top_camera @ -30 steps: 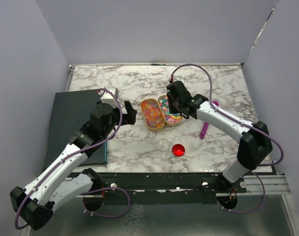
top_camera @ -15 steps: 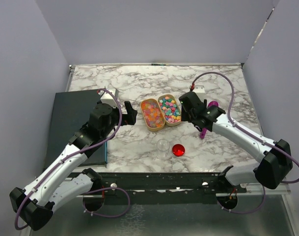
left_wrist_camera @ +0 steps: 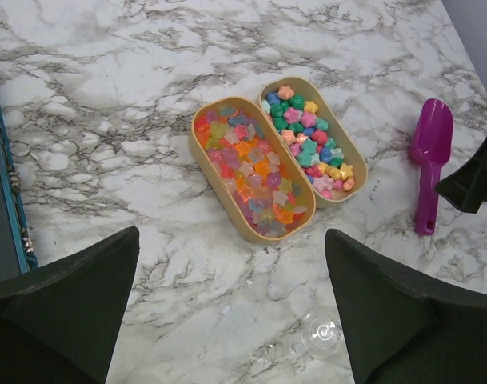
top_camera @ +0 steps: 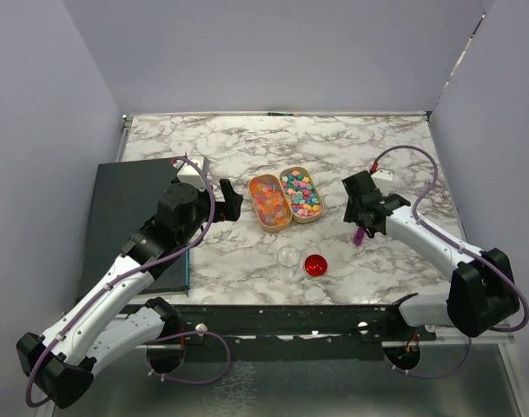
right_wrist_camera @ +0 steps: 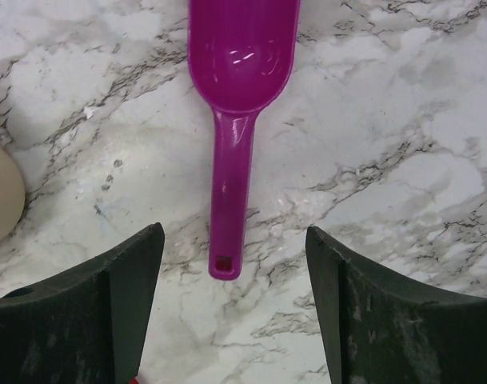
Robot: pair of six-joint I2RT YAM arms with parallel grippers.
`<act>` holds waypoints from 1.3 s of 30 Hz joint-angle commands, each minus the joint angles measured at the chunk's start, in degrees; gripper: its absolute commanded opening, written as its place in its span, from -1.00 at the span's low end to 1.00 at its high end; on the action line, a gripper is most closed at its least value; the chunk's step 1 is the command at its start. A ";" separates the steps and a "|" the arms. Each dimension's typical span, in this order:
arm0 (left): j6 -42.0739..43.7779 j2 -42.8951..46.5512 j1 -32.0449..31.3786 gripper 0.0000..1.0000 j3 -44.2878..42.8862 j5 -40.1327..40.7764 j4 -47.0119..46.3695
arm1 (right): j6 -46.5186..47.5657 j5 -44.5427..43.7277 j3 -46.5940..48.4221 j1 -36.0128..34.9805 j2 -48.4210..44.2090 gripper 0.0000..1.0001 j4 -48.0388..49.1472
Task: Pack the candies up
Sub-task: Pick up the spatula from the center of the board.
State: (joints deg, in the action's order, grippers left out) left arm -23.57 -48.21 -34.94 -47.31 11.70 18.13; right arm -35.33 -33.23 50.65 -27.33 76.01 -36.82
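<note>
The candies fill two tan oval boxes side by side: translucent mixed ones in the left box (top_camera: 270, 201) (left_wrist_camera: 251, 180), pink, teal and yellow ones in the right box (top_camera: 300, 193) (left_wrist_camera: 311, 136). A purple scoop (right_wrist_camera: 239, 88) (left_wrist_camera: 429, 160) (top_camera: 360, 234) lies empty on the marble to the right of them. My right gripper (top_camera: 361, 222) (right_wrist_camera: 235, 308) hovers open over the scoop's handle end, fingers on either side and apart from it. My left gripper (top_camera: 232, 201) (left_wrist_camera: 231, 312) stands open to the left of the boxes, holding nothing.
A small clear jar (top_camera: 287, 259) (left_wrist_camera: 319, 334) stands in front of the boxes with a shiny red round lid (top_camera: 315, 265) beside it. A dark board (top_camera: 125, 208) covers the table's left side under the left arm. The marble table (top_camera: 247, 148) has walls round it.
My right arm has swung from above the right candy box to the right, over the scoop, and its jaws have opened. The left arm has not moved.
</note>
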 commanded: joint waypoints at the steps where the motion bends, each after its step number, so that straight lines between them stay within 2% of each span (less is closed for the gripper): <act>1: -0.43 0.58 0.22 0.98 0.61 -1.36 0.10 | -1.76 2.82 -1.94 3.82 1.43 0.50 6.28; 10: -0.39 0.21 0.22 0.98 0.56 -1.34 0.15 | -1.52 5.84 -2.88 8.78 6.12 0.43 12.46; 29: -0.33 0.13 0.31 0.98 0.57 -1.07 0.15 | -3.39 4.93 -1.49 11.47 14.91 0.16 16.33; 39: -0.39 -0.02 0.39 0.98 0.63 -1.03 0.14 | -3.31 4.56 -1.79 11.72 15.18 -0.23 16.79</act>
State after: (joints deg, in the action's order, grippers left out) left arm -23.57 -48.23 -34.94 -47.31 11.35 18.13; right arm -37.95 -27.57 48.64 -16.01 90.52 -20.88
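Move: Ahead of the open right hand, about 5 cm farther out and 3 cm to its right, lies the middle of the purple spatula, its neck, some 8 cm below. The box of bright candies is roughly 11 cm ahead and 15 cm left, and the red lid about 9 cm back and 11 cm left, both on the table. From the left hand, the spatula is about 36 cm right, 7 cm ahead and 23 cm lower. Sinking some 7 cm while reaching about 4 cm forward and 3 cm to its right, the right hand goes from above the spatula's handle end down to the handle just behind the scoop. It turns roughly 10 degrees clockwise with a slight roll, slows near the table, and its fingers narrow steadily until they stand close on both sides of the handle. ##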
